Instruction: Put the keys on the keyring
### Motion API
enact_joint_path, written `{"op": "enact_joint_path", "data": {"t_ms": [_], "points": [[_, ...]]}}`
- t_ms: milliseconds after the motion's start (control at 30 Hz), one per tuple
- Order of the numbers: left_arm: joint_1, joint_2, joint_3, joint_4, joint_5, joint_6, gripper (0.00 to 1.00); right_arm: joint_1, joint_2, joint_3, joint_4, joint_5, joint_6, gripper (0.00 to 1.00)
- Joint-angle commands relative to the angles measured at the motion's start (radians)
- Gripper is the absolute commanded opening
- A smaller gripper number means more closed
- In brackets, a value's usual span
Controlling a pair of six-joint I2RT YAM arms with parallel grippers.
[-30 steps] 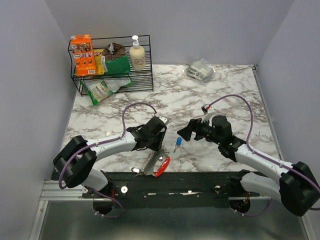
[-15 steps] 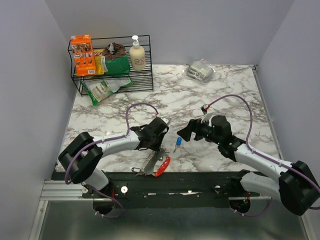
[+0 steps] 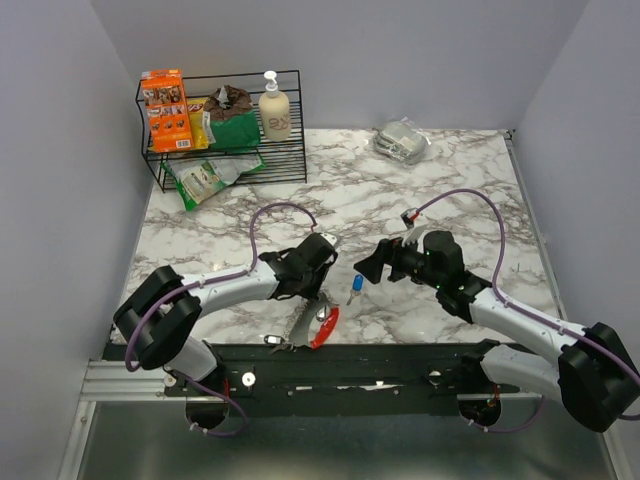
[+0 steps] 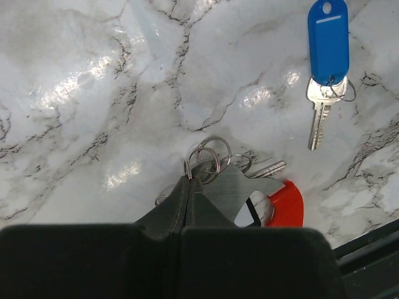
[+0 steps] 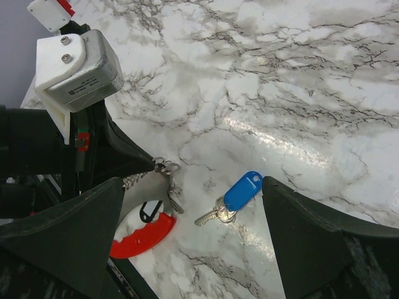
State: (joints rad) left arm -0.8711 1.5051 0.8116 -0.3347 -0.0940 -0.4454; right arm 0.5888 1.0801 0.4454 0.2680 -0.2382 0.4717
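Observation:
The keyring lies near the table's front edge: a red clip [image 3: 325, 328] [image 4: 288, 202] [image 5: 140, 237], a short chain and small silver rings [image 4: 207, 159] [image 5: 165, 167]. A plain silver key [image 5: 175, 202] hangs from those rings. My left gripper [image 3: 315, 293] [image 4: 190, 179] is shut, its tips pinching one ring of the keyring. A second key with a blue plastic tag [image 3: 357, 285] [image 4: 327, 37] [image 5: 243, 190] lies loose on the marble just right of it. My right gripper [image 3: 366, 268] [image 5: 193, 187] hovers over that blue-tagged key, open wide and holding nothing.
A black wire rack [image 3: 290, 160] at the back left holds an orange box [image 3: 164, 110], a soap bottle [image 3: 274, 110] and bags. A green packet [image 3: 200, 180] lies in front of it. A silver foil pack [image 3: 402, 140] sits at the back. A black rail [image 3: 400, 360] borders the front edge.
My left gripper has closed its jaws on a ring of the keyring, and the clip shifted slightly. The right gripper and the blue-tagged key have stayed put.

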Motion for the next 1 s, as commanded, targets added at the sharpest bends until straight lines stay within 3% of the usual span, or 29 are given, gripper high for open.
{"op": "enact_joint_path", "data": {"t_ms": [0,533,800,967], "points": [[-0.003,-0.091,0.014,0.009,-0.038,0.051,0.0,-0.004,-0.032,-0.008,0.027,-0.039,-0.036,0.99],[-0.003,-0.482,-0.057,0.08,0.169,0.221,0.0,-0.004,-0.284,-0.042,0.083,-0.18,-0.174,0.99],[-0.002,-0.507,-0.062,0.076,0.264,0.237,0.0,-0.004,-0.292,-0.051,0.192,-0.404,-0.209,0.99],[-0.003,-0.499,-0.046,0.071,0.414,0.255,0.0,-0.003,-0.241,-0.043,0.282,-0.559,-0.197,0.98]]}}
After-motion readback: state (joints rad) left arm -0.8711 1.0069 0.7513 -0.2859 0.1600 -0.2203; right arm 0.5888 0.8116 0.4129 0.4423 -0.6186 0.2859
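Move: My left fingers are shut on a ring of the keyring bunch, just above the table. They will take it towards my open right gripper, about 11 cm to their right, 5 ahead and 10 higher; the blue-tagged key lies 8 cm to their right and 2 ahead, the red-handled part 6 cm back and 1 right. From my right hand that ring is about 11 cm left, 5 back and 10 down, the blue-tagged key 3 left, 3 back and 11 down. I lift my left hand about 14 cm, keeping my shut grip on the ring, easing back 3 cm late in the rise and tilting the fingertips out towards my right gripper. My right hand, still wide open and empty, rises about 10 cm alongside and draws back some 6, tipping its fingers up and swinging them left to face the ring as the two hands close in. ##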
